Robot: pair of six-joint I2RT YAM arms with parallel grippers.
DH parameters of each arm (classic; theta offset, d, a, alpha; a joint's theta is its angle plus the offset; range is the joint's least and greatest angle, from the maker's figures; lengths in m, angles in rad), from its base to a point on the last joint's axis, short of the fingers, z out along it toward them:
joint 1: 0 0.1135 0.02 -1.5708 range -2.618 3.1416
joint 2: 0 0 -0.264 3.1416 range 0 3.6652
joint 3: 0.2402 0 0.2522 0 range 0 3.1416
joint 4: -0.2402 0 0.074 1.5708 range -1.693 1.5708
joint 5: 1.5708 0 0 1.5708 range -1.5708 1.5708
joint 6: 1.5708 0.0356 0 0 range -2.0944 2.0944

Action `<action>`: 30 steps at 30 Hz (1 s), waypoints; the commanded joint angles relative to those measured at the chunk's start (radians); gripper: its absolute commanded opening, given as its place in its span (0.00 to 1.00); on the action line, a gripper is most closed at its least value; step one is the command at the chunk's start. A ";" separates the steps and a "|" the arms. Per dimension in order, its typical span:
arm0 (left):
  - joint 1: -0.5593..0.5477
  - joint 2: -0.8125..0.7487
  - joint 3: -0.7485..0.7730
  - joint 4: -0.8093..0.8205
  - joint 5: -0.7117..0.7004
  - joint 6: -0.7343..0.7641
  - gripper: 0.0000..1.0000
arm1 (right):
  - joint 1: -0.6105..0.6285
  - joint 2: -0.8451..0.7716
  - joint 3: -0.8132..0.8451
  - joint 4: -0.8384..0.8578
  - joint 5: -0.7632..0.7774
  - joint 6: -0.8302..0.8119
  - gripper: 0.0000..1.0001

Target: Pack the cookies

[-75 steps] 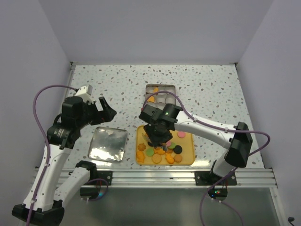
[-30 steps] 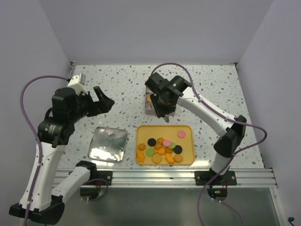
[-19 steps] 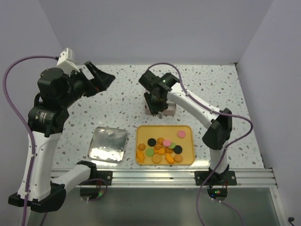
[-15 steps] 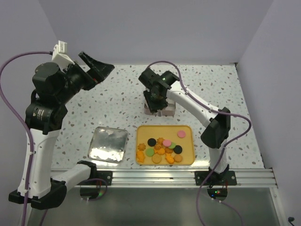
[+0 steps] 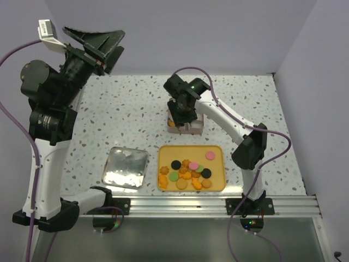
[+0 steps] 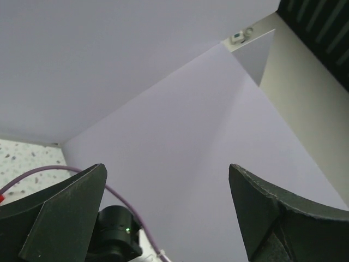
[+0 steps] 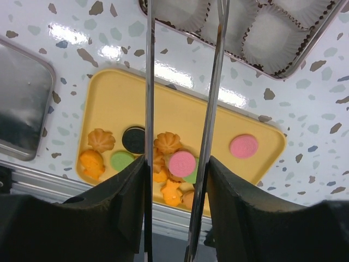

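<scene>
The cookies (image 5: 185, 173) lie in a heap on the yellow tray (image 5: 216, 176): orange flower shapes, black, green and pink discs. In the right wrist view the cookies (image 7: 181, 164) show between and around my long thin blades, far below them. My right gripper (image 5: 184, 121) hangs over the metal tin (image 5: 198, 129) behind the tray. Its blades stand apart with nothing seen between them; their tips leave the right wrist view by the tin's white paper cups (image 7: 267, 33). My left gripper (image 5: 115, 45) is raised high at the back left, wide open and empty.
A silver lid (image 5: 126, 166) lies flat left of the tray, seen also at the left edge of the right wrist view as the silver lid (image 7: 22, 103). One pink disc (image 7: 244, 146) lies apart at the tray's right. The left wrist view shows mostly the walls.
My right gripper went from the tray back to the tin, and its blades have stayed about as far apart. My left arm swung up and back, staying open.
</scene>
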State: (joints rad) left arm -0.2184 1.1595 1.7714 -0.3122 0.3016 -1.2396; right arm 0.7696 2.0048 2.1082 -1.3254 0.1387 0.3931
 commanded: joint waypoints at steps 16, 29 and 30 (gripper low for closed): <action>-0.004 0.052 0.146 0.231 -0.024 -0.205 1.00 | 0.007 -0.308 -0.201 -0.008 -0.089 0.061 0.48; -0.004 0.019 0.023 0.295 -0.007 -0.251 1.00 | 0.189 -0.439 -0.571 0.092 -0.128 0.188 0.48; -0.004 0.011 0.016 0.291 -0.018 -0.242 1.00 | 0.195 -0.433 -0.571 0.094 -0.128 0.188 0.48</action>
State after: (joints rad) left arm -0.2184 1.1988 1.8011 -0.0704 0.2848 -1.4773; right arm 0.9611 1.5913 1.5288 -1.2854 0.0299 0.5396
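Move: Straight behind the right hand, which holds the tongs and is just in front of the muffin-cup box, the front brown flower cookie lies in the yellow tray, about 13 cm back, 2 cm right and 17 cm below. The black cookie is some 14 cm back and 3 cm left; the stacked pink cookie 14 cm back and 5 cm right. The box's middle is about 8 cm ahead, 2 cm right. From the raised left hand that flower cookie is roughly 9 cm back, 20 cm right and 58 cm down. Still gripping the empty, parted tongs, the right hand takes them out of the box and back over its near wall to the front of the cookie tray: about 4 cm up first, then some 15 cm back and slightly right while sinking, its fingers tipping about 10 degrees nearer to vertical. The empty left hand, fingers wide open, climbs a further 7 cm while turning some 15 degrees, then eases down a little. ##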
